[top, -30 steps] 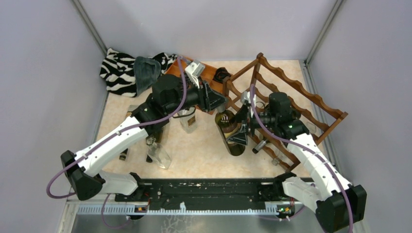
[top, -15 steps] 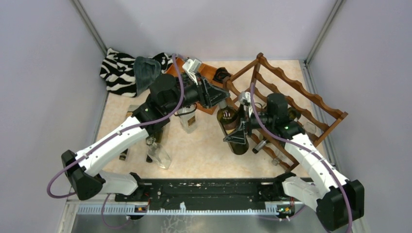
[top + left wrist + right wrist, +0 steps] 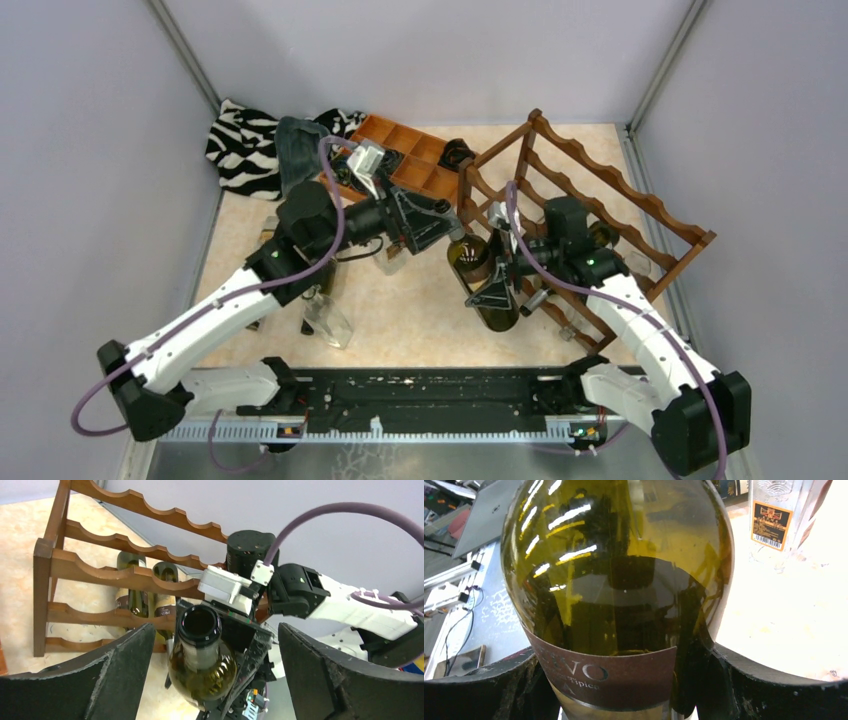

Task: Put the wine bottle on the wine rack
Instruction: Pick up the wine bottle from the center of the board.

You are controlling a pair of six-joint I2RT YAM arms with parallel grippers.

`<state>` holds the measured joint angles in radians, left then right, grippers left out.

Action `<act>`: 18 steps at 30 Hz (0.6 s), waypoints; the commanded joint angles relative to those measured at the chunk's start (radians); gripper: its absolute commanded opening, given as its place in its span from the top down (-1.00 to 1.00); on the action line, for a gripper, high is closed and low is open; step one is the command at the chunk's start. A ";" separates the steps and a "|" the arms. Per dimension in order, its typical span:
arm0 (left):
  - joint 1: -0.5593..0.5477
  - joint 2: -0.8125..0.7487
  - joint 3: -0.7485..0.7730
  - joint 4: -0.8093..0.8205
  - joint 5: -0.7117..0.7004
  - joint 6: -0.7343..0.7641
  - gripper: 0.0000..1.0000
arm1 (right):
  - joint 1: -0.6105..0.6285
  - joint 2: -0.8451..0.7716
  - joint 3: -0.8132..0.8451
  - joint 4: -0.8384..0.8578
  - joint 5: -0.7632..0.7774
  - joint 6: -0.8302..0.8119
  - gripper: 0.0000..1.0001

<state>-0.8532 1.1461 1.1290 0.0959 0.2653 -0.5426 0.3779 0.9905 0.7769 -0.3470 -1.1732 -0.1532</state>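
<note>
The wine bottle (image 3: pixel 488 285) is dark green glass with a brown label. It hangs tilted just left of the wine rack (image 3: pixel 610 205), neck pointing up and left. My right gripper (image 3: pixel 497 282) is shut on its body; in the right wrist view the bottle (image 3: pixel 619 580) fills the frame, with my gripper (image 3: pixel 621 652) clamped at the label. My left gripper (image 3: pixel 445 222) stands open just off the neck. In the left wrist view the bottle's open mouth (image 3: pixel 200 625) sits between the spread fingers (image 3: pixel 115 675) of that gripper (image 3: pixel 215 632) without touching them. The rack (image 3: pixel 120 570) lies behind.
An orange-brown compartment tray (image 3: pixel 405 160) and a zebra-striped cloth (image 3: pixel 245 145) lie at the back left. Clear glass bottles (image 3: pixel 328 320) stand under the left arm. The rack's lower tiers hold other bottles (image 3: pixel 132 587). Grey walls close in both sides.
My left gripper let go of the bottle's neck, opened wide and drew back to the left. The right gripper closed on the bottle's body, which shifted slightly toward me.
</note>
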 commanded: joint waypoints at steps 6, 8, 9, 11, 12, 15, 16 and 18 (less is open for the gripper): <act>-0.001 -0.293 -0.120 -0.244 -0.009 -0.009 -0.97 | 0.113 0.007 0.254 -0.497 0.119 -0.579 1.00; 0.000 -0.343 -0.146 -0.294 0.035 -0.035 -0.97 | 0.200 0.019 0.299 -0.602 0.239 -0.685 1.00; 0.000 -0.360 -0.158 -0.315 0.058 -0.055 -0.97 | 0.232 0.023 0.315 -0.646 0.279 -0.728 1.00; 0.000 -0.398 -0.190 -0.344 0.088 -0.103 -0.97 | 0.271 0.028 0.346 -0.719 0.328 -0.816 1.00; 0.000 -0.419 -0.210 -0.348 0.098 -0.128 -0.97 | 0.280 0.029 0.357 -0.750 0.344 -0.854 1.00; 0.000 -0.478 -0.264 -0.356 0.113 -0.187 -0.95 | 0.297 0.028 0.377 -0.806 0.385 -0.965 1.00; 0.000 -0.492 -0.272 -0.363 0.118 -0.205 -0.94 | 0.302 0.028 0.378 -0.814 0.398 -0.996 1.00; 0.000 -0.511 -0.281 -0.377 0.131 -0.240 -0.92 | 0.322 0.028 0.376 -0.814 0.441 -1.040 1.00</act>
<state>-0.8528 0.6781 0.8688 -0.2344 0.3454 -0.6827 0.6689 1.0245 1.0817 -1.1118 -0.7982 -0.9924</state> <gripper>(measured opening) 0.968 0.750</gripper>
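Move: The wine bottle stands aslant in the right gripper, its middle at the finger pads. From the left hand that middle lies about 11 cm below, 8 cm right and 6 cm back, with the mouth still between the open left fingers. The wine rack is some 22 cm right of the right hand, 16 cm ahead and 10 cm lower. The clear bottle stands about 21 cm to the right hand's left, 16 cm ahead and 12 cm lower. Keep the right gripper's hold on the wine bottle's body and swing the neck over to the left and back, turning the wrist some 40 degrees while drawing the hand about 5 cm back and slightly right and down. Meanwhile pull the already open left gripper clear of the neck, back and to the left by about 13 cm, sinking towards the end. ##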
